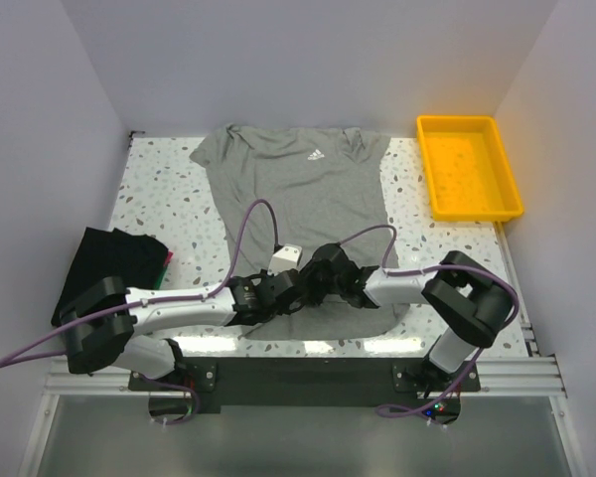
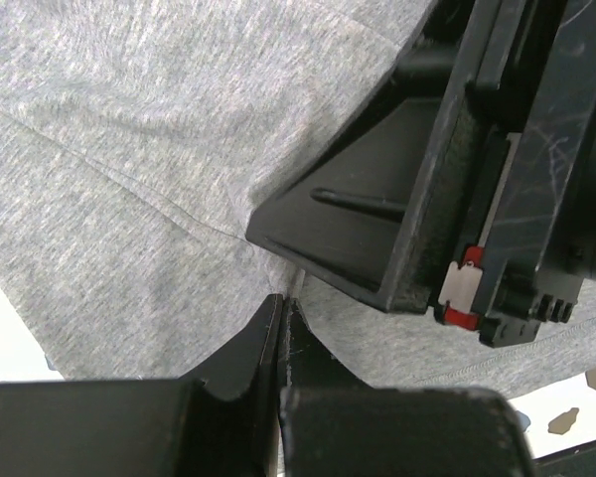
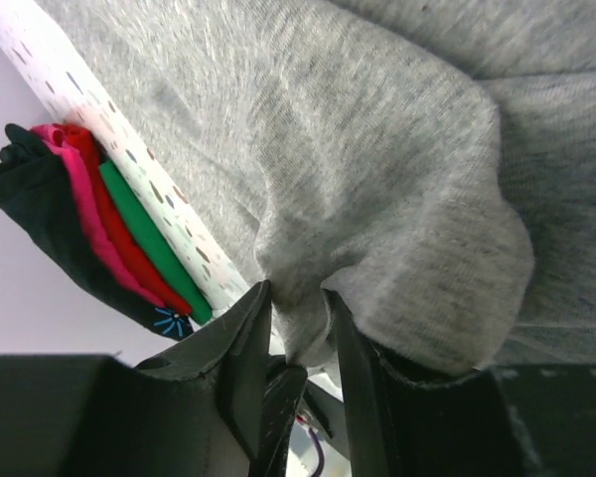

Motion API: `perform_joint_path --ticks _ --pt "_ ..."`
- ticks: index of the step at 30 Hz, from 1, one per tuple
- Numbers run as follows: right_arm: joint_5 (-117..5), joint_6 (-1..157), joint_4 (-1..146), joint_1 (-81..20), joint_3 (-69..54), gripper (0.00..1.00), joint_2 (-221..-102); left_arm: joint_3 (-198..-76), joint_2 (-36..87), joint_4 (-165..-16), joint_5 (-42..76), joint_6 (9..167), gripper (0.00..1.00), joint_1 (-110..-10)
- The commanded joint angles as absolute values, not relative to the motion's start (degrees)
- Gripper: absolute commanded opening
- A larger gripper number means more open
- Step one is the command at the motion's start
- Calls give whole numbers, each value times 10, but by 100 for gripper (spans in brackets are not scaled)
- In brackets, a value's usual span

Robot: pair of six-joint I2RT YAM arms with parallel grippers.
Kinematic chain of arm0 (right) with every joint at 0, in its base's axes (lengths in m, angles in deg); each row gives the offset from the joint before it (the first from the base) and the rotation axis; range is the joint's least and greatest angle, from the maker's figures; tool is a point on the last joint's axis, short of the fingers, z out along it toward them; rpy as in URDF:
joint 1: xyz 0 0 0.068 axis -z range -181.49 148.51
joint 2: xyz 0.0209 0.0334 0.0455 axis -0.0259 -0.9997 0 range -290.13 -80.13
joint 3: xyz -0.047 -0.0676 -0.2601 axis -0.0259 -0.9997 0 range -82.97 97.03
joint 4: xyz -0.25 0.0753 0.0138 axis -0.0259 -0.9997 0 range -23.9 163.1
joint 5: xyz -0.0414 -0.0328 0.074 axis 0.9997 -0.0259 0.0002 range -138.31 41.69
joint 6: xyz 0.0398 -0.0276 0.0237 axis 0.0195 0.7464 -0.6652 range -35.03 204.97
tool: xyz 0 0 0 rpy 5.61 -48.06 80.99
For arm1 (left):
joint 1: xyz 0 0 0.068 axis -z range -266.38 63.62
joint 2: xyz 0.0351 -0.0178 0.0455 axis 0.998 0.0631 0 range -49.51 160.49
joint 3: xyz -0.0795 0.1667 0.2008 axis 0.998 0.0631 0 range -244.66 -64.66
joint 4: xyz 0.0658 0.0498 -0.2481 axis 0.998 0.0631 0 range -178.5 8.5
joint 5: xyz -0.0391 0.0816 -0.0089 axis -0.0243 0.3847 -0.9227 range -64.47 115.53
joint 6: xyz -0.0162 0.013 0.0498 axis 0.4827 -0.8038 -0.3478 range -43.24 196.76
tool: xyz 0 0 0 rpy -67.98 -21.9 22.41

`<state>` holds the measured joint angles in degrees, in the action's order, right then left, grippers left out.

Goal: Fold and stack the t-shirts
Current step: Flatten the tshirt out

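A heather-grey t-shirt [image 1: 298,189] with a small white chest logo lies spread flat on the speckled table [image 1: 159,189], collar at the far side. Both grippers meet low over its near hem. My left gripper [image 1: 303,288] [image 2: 283,301] is shut, and creases in the grey cloth [image 2: 129,149] run to its tips. My right gripper [image 1: 323,278] [image 3: 296,298] has its jaws pressed on a raised bunch of the grey fabric [image 3: 377,149]. One right finger [image 2: 377,219] looms just beyond the left tips. A stack of folded t-shirts [image 1: 114,263] [image 3: 79,229], black on top with green, red and pink edges, sits at the left.
A yellow plastic tray [image 1: 469,167] stands at the far right corner of the table. White walls close in the left, back and right sides. The arms' purple cables loop over the shirt's lower half.
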<state>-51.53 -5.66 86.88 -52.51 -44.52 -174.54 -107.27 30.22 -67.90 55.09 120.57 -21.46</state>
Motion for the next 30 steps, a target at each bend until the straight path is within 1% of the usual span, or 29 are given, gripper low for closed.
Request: perform_joint_path --ticks 1,3,4,5,6,8,9,10,15,17,18,20,21,23,24,26,27,30 --pt "-517 -43 868 -530 -423 35 -1749 -1076 285 -700 556 1198 0 -217" --pt "-521 -42 867 -531 -418 31 -1752 -1076 287 -702 554 1199 0 -217" --pt "-523 -41 865 -531 -414 26 -1753 -1075 286 -702 554 1199 0 -217" --pt "-523 -40 864 -531 -413 22 -1752 -1075 286 -703 554 1199 0 -217" --pt "-522 -39 858 -531 -410 15 -1752 -1074 286 -702 554 1198 0 -217" --pt "-522 -34 851 -531 -405 9 -1751 -1073 285 -704 554 1197 0 -217" --pt "-523 -31 845 -532 -400 3 -1751 -1070 285 -705 554 1197 0 -217" --pt "-524 -24 841 -531 -397 0 -1749 -1069 284 -707 554 1197 0 -216" --pt "-518 -3 800 -531 -375 0 -1746 -1063 279 -708 555 1189 0 -217" --pt "-512 6 789 -532 -367 0 -1743 -1059 276 -709 557 1189 5 -217" --pt "-509 8 779 -531 -362 0 -1743 -1057 273 -708 560 1189 11 -217" --pt "-507 14 773 -531 -359 0 -1742 -1055 271 -708 563 1188 15 -217" --pt "-506 16 768 -531 -355 0 -1740 -1055 270 -707 566 1188 19 -217" --pt "-506 19 763 -531 -352 0 -1738 -1057 272 -704 567 1185 22 -217" --pt "-505 19 761 -531 -351 0 -1738 -1057 273 -702 572 1186 26 -217" --pt "-505 20 760 -531 -350 0 -1739 -1057 272 -699 574 1186 29 -217" --pt "-506 21 761 -531 -350 0 -1738 -1057 272 -699 573 1186 33 -216" --pt "-508 22 759 -532 -349 0 -1741 -1058 275 -700 576 1182 36 -216"
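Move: Right between the right hand's part-open fingers, about 1 cm to its left and level with it, lies the small raised fold of the grey t-shirt that the left hand still pinches at its own tips. Beneath the hands, some 4 cm lower, the shirt's near hem runs about 9 cm back and 4 cm right of the left hand; the stack of folded shirts lies about 40 cm to the left of the left hand and 2 cm farther out. Closing on the raised fold beside the left hand's tips, the right fingers go from part-open to shut and pinch the cloth while the hand eases about 1.5 cm up and 1 cm left, then holds there, turning only slightly. The left hand stays nearly in place, keeping its grip until the right has shut, then opens to about a third and lets the cloth go. ##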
